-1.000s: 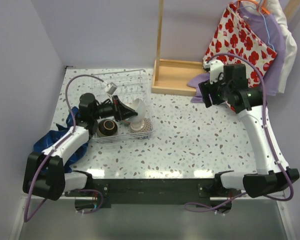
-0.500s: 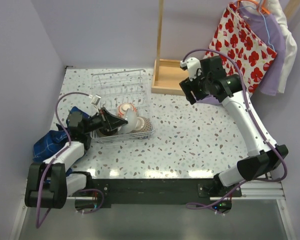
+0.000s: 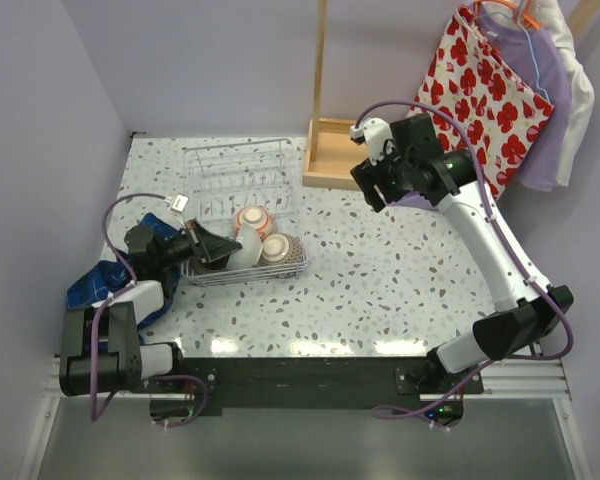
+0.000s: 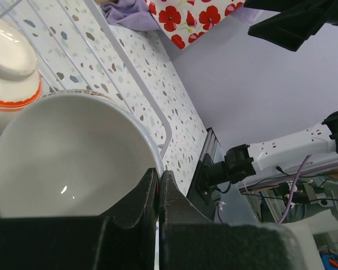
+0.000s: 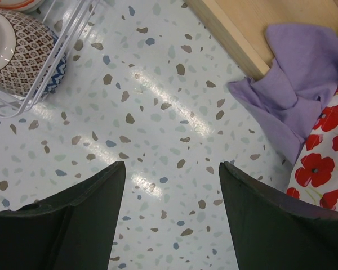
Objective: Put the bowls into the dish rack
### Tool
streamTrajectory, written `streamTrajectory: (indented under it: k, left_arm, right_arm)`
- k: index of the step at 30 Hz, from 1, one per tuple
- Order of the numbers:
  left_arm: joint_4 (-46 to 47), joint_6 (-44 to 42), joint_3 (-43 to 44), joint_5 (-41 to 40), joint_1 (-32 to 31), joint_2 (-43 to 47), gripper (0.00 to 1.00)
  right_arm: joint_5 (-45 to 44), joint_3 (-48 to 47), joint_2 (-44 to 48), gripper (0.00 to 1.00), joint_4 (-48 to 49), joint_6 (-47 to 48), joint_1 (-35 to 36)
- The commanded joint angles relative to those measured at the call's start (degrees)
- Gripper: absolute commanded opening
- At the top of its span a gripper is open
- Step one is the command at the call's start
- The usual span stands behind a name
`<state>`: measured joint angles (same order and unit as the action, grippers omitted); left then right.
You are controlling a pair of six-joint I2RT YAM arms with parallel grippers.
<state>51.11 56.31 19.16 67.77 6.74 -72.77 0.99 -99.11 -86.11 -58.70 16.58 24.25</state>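
Note:
The clear dish rack (image 3: pixel 242 172) stands at the table's left. My left gripper (image 3: pixel 218 248) reaches into its near end and is shut on the rim of a white bowl (image 3: pixel 242 251), which is tipped on its side. The left wrist view shows that bowl's pale inside (image 4: pixel 67 163) with the jaws pinched on its edge. A red-banded bowl (image 3: pixel 252 219) (image 4: pixel 8 62) stands just behind it, and a brown net-patterned bowl (image 3: pixel 280 250) (image 5: pixel 22 50) lies at the rack's near right corner. My right gripper (image 3: pixel 370 187) (image 5: pixel 172 169) hangs open over bare table, right of the rack.
A shallow wooden box (image 3: pixel 345 152) (image 5: pixel 242 22) sits at the back with a purple cloth (image 5: pixel 293 84) spilling over its edge. A red-flowered bag (image 3: pixel 480 80) hangs at the back right. Blue cloth (image 3: pixel 98 282) lies left of the rack, under my left arm.
My left gripper has drawn back leftward and lowered the white bowl into the rack's near end. My right arm has shifted a little left, still near the hanging bag.

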Motion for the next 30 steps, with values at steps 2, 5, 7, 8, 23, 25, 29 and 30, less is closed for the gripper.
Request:
streamTrajectory:
  k: [2, 5, 7, 8, 23, 25, 29, 30]
  left_arm:
    - [-1.80, -5.07, 1.32, 1.75, 3.54, -1.67, 0.00]
    - [-3.82, -7.61, 1.23, 2.54, 5.64, -2.20, 0.00]
    - [-6.37, -10.16, 1.85, 2.63, 6.79, -2.64, 0.00]
    - [-6.64, -10.69, 2.11, 2.63, 7.14, -2.72, 0.00]
    - [-20.70, -21.95, 9.23, 2.28, 10.48, -5.89, 0.00]
    - [-22.19, -23.08, 9.32, 2.02, 10.66, -6.06, 0.00]
    - [-22.99, -23.36, 8.97, 1.93, 10.75, -6.24, 0.00]
    - [-22.99, -23.18, 8.88, 2.02, 10.75, -6.15, 0.00]
  right_arm:
    - [-0.47, 0.23, -0.29, 0.71, 1.74, -0.32, 0.53]
    - [-0.20, 0.76, -0.12, 0.71, 1.66, -0.32, 0.71]
    - [0.15, 1.02, -0.20, 0.71, 1.39, -0.06, 1.15]
    - [0.24, 1.02, -0.20, 0.71, 1.13, 0.29, 1.41]
    - [17.19, 5.33, -8.11, 0.31, 4.54, 7.41, 16.35]
    - [20.87, 4.54, -9.69, 0.22, 6.48, 7.77, 18.37]
    - [26.33, 4.72, -13.37, 0.11, 14.64, 6.80, 20.48]
    - [26.86, 4.72, -13.91, 0.10, 16.06, 6.45, 20.92]
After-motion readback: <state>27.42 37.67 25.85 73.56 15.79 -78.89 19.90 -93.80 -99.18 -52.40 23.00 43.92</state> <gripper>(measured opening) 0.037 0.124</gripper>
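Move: The left hand holds the white bowl by its upper rim. Its place in the rack's near row is about 2 cm ahead, 3 cm left and 10 below that hand. The dark bowl lies level, some 6 cm left, the patterned bowl level, 11 right, and the orange bowl 6 ahead, 4 right, all roughly 9 below. From the empty right hand, the rack's near right corner is about 17 cm left, 10 back and 22 below, and the patterned bowl 22 left, 8 back, 20 below. Leftward and down into the rack's near row, the left hand lowers the on-edge white bowl about 5 cm, easing slightly forward and keeping its rim pinched. After a brief wait the right arm sweeps some 17 cm left, sinking and drawing back towards the rack's near right corner, turning about 35 degrees counter-clockwise, fingers closing nearly shut on nothing. ##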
